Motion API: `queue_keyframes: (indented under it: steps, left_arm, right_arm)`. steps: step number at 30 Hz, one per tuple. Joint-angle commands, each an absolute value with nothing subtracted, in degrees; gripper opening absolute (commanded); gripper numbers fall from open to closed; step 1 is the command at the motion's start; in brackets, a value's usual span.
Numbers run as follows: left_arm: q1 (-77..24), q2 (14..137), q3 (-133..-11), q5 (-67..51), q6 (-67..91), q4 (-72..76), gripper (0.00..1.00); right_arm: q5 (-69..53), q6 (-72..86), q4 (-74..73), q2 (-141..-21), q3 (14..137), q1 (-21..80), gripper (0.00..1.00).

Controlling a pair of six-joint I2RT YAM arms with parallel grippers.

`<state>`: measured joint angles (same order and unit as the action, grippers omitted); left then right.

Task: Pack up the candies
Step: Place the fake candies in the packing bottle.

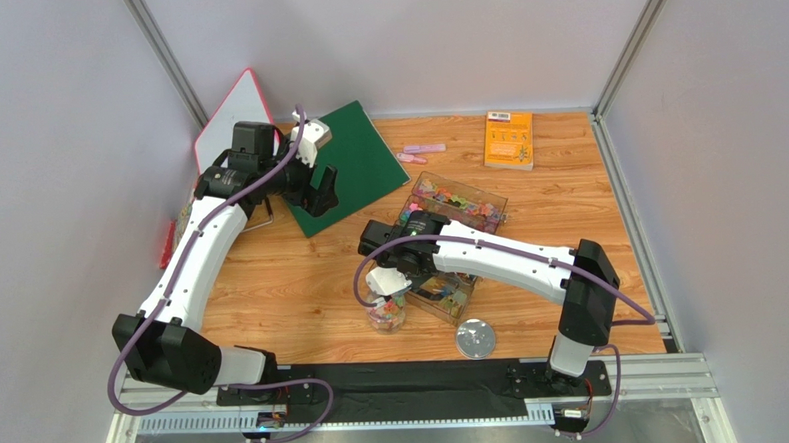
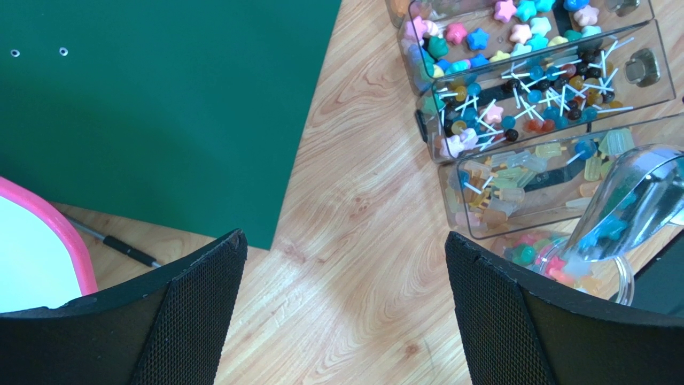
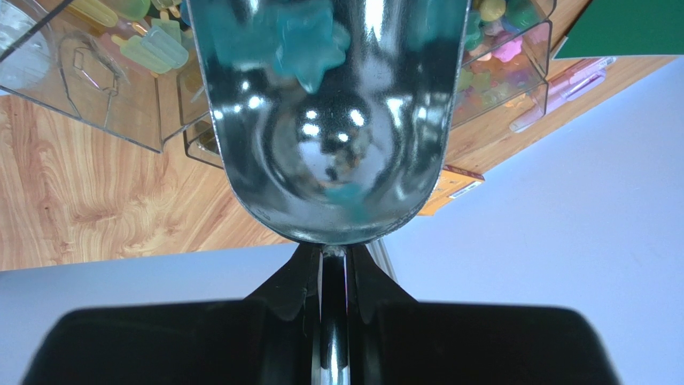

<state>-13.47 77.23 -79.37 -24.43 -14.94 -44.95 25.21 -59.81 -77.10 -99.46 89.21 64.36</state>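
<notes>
The candies (image 2: 514,96) are tiny coloured stars, lollipops on white sticks and ice-pop shapes, sorted in a clear compartment box (image 1: 458,204). My right gripper (image 3: 333,261) is shut on the thin handle of a metal scoop (image 3: 333,120). The scoop is tipped over a small clear jar (image 1: 386,312) that holds some candies. A teal star candy (image 3: 309,48) lies in the scoop bowl. In the left wrist view the scoop (image 2: 634,200) hangs over the jar (image 2: 562,261). My left gripper (image 2: 345,265) stands open and empty above bare wood by the green board (image 1: 351,163).
A round metal lid (image 1: 476,338) lies near the front edge. An orange booklet (image 1: 510,140) and pale pink strips (image 1: 421,152) sit at the back. A white board with a pink rim (image 1: 229,119) leans in the back left corner. Walls close in on three sides.
</notes>
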Motion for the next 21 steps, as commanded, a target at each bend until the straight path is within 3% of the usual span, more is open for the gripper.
queue_keyframes:
  steps: [1, 14, 17, 21]
  left_arm:
    - [-13.3, 75.8, -79.3, -25.8, -13.7, -43.0, 0.98]
    - [-13.3, 76.8, -81.1, -25.8, -13.8, -44.0, 0.98]
    - [-13.3, 76.7, -81.7, -25.1, -13.8, -44.0, 0.98]
    - [-13.5, 77.2, -80.2, -24.1, -12.4, -43.2, 0.96]
  right_arm:
    - [29.8, -60.1, -89.1, -98.4, 90.9, 64.9, 0.00]
    - [30.0, -57.2, -87.8, -95.9, 89.5, 62.8, 0.00]
    - [25.2, -49.9, -85.9, -95.1, 90.1, 56.5, 0.00]
    - [14.9, -40.0, -82.5, -95.0, 91.1, 36.4, 0.00]
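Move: The right hand holds the scoop by its handle, bowl tipped over the packing bottle, which stands about 13 cm to the hand's left, 10 cm back and 12 cm lower. The popsicle tray lies some 7 cm left and 5 cm back, the lollipop tray almost straight below, both about 14 cm down; the round lid is 16 cm back, 4 cm right and 16 cm down. For the idle left hand the bottle is about 20 cm back, 13 cm right and 20 cm below. The right hand first all but stays over the pour, easing up and forward by barely a centimetre with a slight further tip, so that the last teal candies can leave the scoop. Then it quickly swings the scoop away from the bottle, about 4 cm right and 2 cm forward and gathering speed, over the candy trays, turning some 15 degrees clockwise while the fingers keep their closed grip on the handle. ##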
